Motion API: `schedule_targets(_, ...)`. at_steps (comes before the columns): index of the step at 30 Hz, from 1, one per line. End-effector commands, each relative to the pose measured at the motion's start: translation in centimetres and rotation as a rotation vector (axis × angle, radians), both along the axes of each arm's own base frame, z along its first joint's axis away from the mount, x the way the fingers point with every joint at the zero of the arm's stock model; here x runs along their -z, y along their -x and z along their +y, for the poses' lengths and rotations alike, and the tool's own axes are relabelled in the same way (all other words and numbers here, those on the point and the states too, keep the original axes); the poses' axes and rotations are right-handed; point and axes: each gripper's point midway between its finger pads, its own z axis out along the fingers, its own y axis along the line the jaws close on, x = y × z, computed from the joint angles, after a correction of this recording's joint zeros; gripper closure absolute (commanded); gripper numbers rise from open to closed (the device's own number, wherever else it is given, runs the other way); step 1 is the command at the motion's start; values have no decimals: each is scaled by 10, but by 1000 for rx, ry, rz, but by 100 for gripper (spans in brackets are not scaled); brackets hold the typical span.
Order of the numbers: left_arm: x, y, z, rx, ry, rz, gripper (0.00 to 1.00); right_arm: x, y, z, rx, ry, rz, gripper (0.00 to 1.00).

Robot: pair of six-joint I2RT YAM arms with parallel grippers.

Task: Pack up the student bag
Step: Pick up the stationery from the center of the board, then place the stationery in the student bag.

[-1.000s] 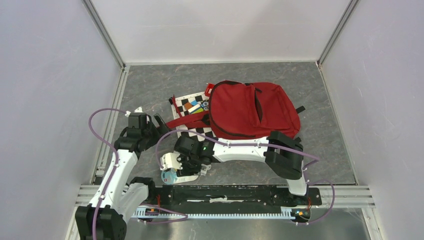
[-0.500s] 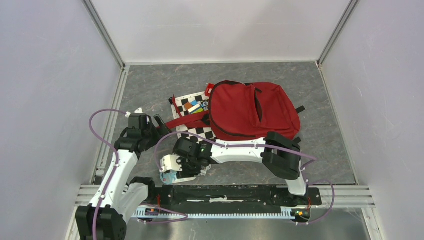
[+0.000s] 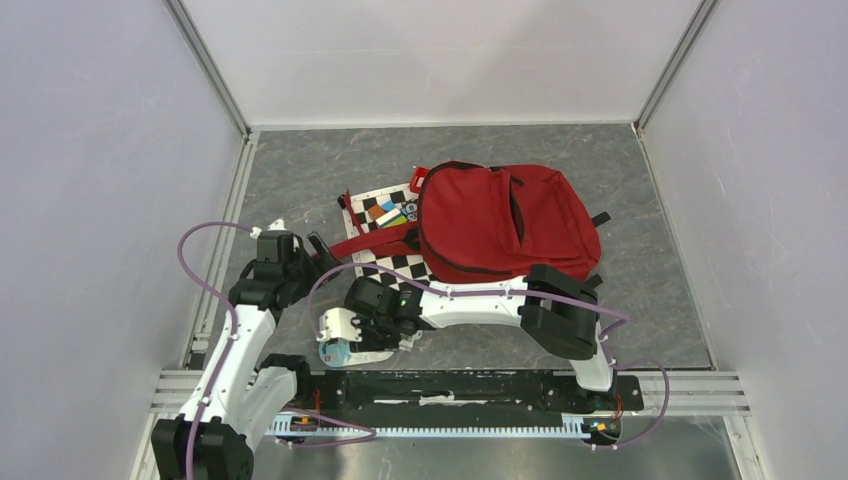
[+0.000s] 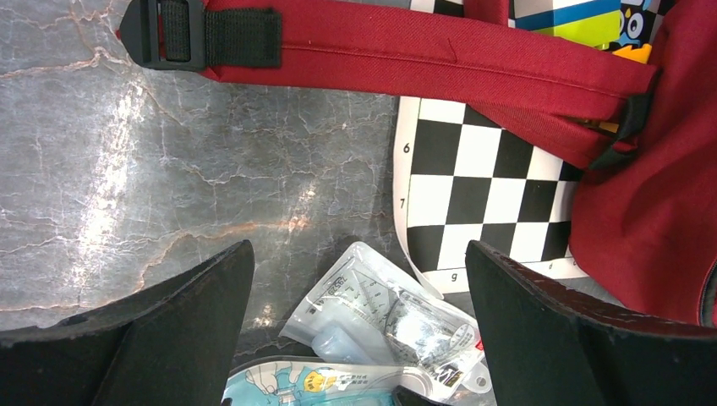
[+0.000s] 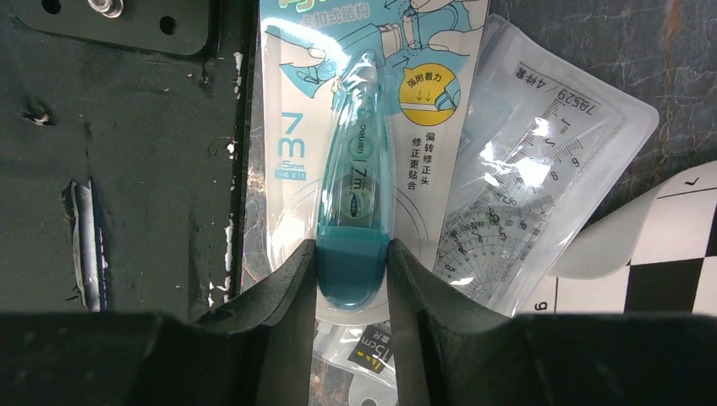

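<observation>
The red student bag [image 3: 500,220] lies at the table's middle, one shoulder strap [image 4: 380,59] stretched left over a checkerboard sheet [image 3: 392,262]. Near the front edge, a teal correction tape in its blister pack [image 5: 355,194] lies over a clear ruler set pack [image 5: 524,194]. My right gripper [image 5: 353,254] is shut on the tape's rounded end, both fingers touching it. Left of the strap, my left gripper [image 4: 359,249] hangs wide open above the floor, holding nothing. The ruler pack [image 4: 389,313] lies below it.
The black base rail [image 5: 110,152] runs right beside the tape pack. A small colourful box [image 3: 390,212] rests on the checkerboard beside the bag. The strap's black buckle [image 4: 165,34] lies on the grey floor. Walls enclose three sides.
My right gripper's jaws have closed in onto the correction tape, and that arm has barely moved. The left arm has barely moved.
</observation>
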Motion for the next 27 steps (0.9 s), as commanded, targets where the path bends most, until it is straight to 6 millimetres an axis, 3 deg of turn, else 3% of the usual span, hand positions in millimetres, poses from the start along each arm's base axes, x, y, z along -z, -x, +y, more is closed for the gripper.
schedule_targets(1,-5,-5,0,-26,19,-35,0,15,-6,1,40,29,-24,71)
schedule_targets(6,-12,-7,2,-32,14,-50,0,-3,-11,2,53,-2,-49,85)
schedule_targets(13,-53,-21,6,5,-41,-138,0,-56,-36,-5,138,-82,-146,95)
schedule_targets(17,-80,-33,0,44,-28,-185,0,-82,-61,-17,251,-135,-111,97)
schedule_targets(22,-131,-56,-20,166,10,-316,0,-120,-97,-38,399,-217,-94,98)
schedule_targets(27,-181,-75,-43,271,85,-482,0,-143,-147,-76,610,-243,-83,100)
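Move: The right hand already has the correction tape pack pinched near its right end; from there the red bag's middle is about 26 cm ahead, 27 cm right and a little higher. The ruler pack lies some 5 cm ahead, the chessboard's middle about 21 cm ahead and 7 cm right. From the left hand the bag is roughly 13 cm ahead, 40 cm right and 5 cm lower. Right hand lifts the pinched correction tape about 12 cm forward and up towards the bag, turning clockwise; left rises. ##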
